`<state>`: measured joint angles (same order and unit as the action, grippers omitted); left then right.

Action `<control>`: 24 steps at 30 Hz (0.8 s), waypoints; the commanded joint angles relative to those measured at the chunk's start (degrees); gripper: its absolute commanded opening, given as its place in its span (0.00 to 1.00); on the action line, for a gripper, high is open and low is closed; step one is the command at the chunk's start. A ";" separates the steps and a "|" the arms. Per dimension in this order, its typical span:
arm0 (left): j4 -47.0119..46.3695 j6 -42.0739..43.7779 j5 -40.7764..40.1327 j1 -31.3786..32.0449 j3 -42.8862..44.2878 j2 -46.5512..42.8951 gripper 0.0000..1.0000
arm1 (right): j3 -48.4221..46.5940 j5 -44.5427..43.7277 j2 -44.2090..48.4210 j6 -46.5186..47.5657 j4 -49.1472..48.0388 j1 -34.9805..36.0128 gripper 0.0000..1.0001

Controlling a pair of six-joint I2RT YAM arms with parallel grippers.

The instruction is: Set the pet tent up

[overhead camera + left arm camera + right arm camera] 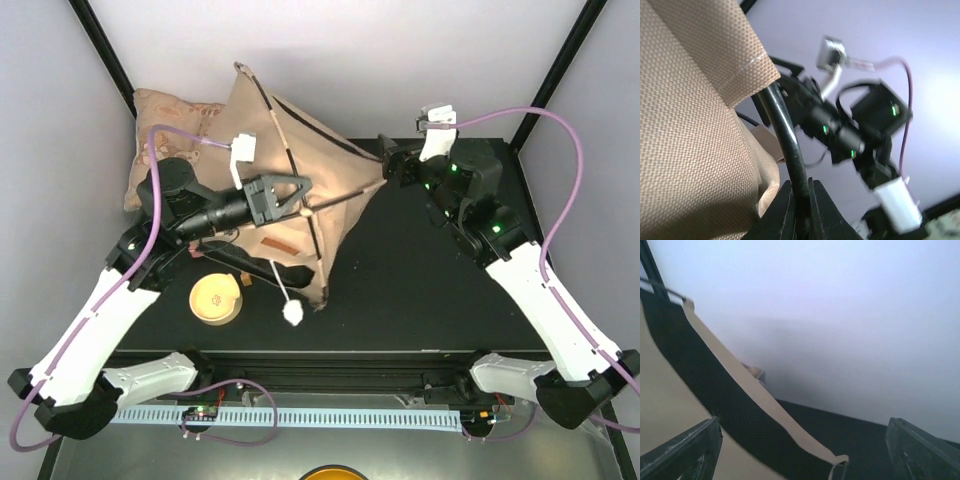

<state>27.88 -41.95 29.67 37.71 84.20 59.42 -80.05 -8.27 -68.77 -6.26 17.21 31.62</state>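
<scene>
The pet tent (300, 140) lies partly raised at the middle back of the black table, tan canvas with thin black poles (345, 198) across it. My left gripper (305, 190) sits over the tent's middle, shut on a black pole (788, 142) beside a canvas edge (695, 120). My right gripper (388, 160) is at the tent's right corner (377, 184). It is open, with both fingers (684, 456) spread wide. The corner's tan trim (765, 397), black mesh lining (715, 395) and a small loop (838, 463) lie between them, untouched.
A beige patterned cushion (160, 125) lies behind the tent at the back left. A round wooden dish (217, 298) lies in front of the tent, and a white pom-pom hangs from the tent's front. Grey walls enclose the table.
</scene>
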 commanded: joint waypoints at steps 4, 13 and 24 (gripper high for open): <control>-38.61 -31.68 -6.62 -5.34 -10.60 2.28 0.03 | 1.61 -6.72 7.22 6.50 -3.56 -0.32 0.93; -56.21 -47.19 -17.20 -5.77 -17.92 12.12 0.04 | 8.52 -1.50 18.44 5.00 -0.62 -0.24 0.93; -48.82 -36.06 11.61 -11.70 10.55 44.81 0.99 | 19.77 3.76 20.50 -2.16 -1.05 -0.23 0.93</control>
<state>-24.36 -84.27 23.86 28.97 85.84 100.51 -62.52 -7.60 -48.53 -5.39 16.01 31.48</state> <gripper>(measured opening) 0.962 0.925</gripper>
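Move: The left hand holds the tent by a black pole near where the poles cross. The spot where the tent is to stand lies about 20 cm ahead of that hand, 12 cm to its right and 47 cm below. From it the cushion is some 35 cm ahead and 31 cm left, the round cream tub 4 cm ahead and 21 cm left, both about 43 cm lower. From the right hand that spot is roughly 5 cm ahead, 3 cm left and 43 cm down. The left hand swings the held tent straight out over the table by about 25 cm, in the second half also sinking some 8 cm and drifting right, while the wrist rolls and tips its fingertips up by around 30 degrees, and right at the end, still travelling outward, its fingers spring wide open and let go of the pole. The right hand, empty and open throughout, first backs off towards the base, to the right and up, clearing the turning tent, then drops about 7 cm beside the tent's right front with its fingers still spread. ##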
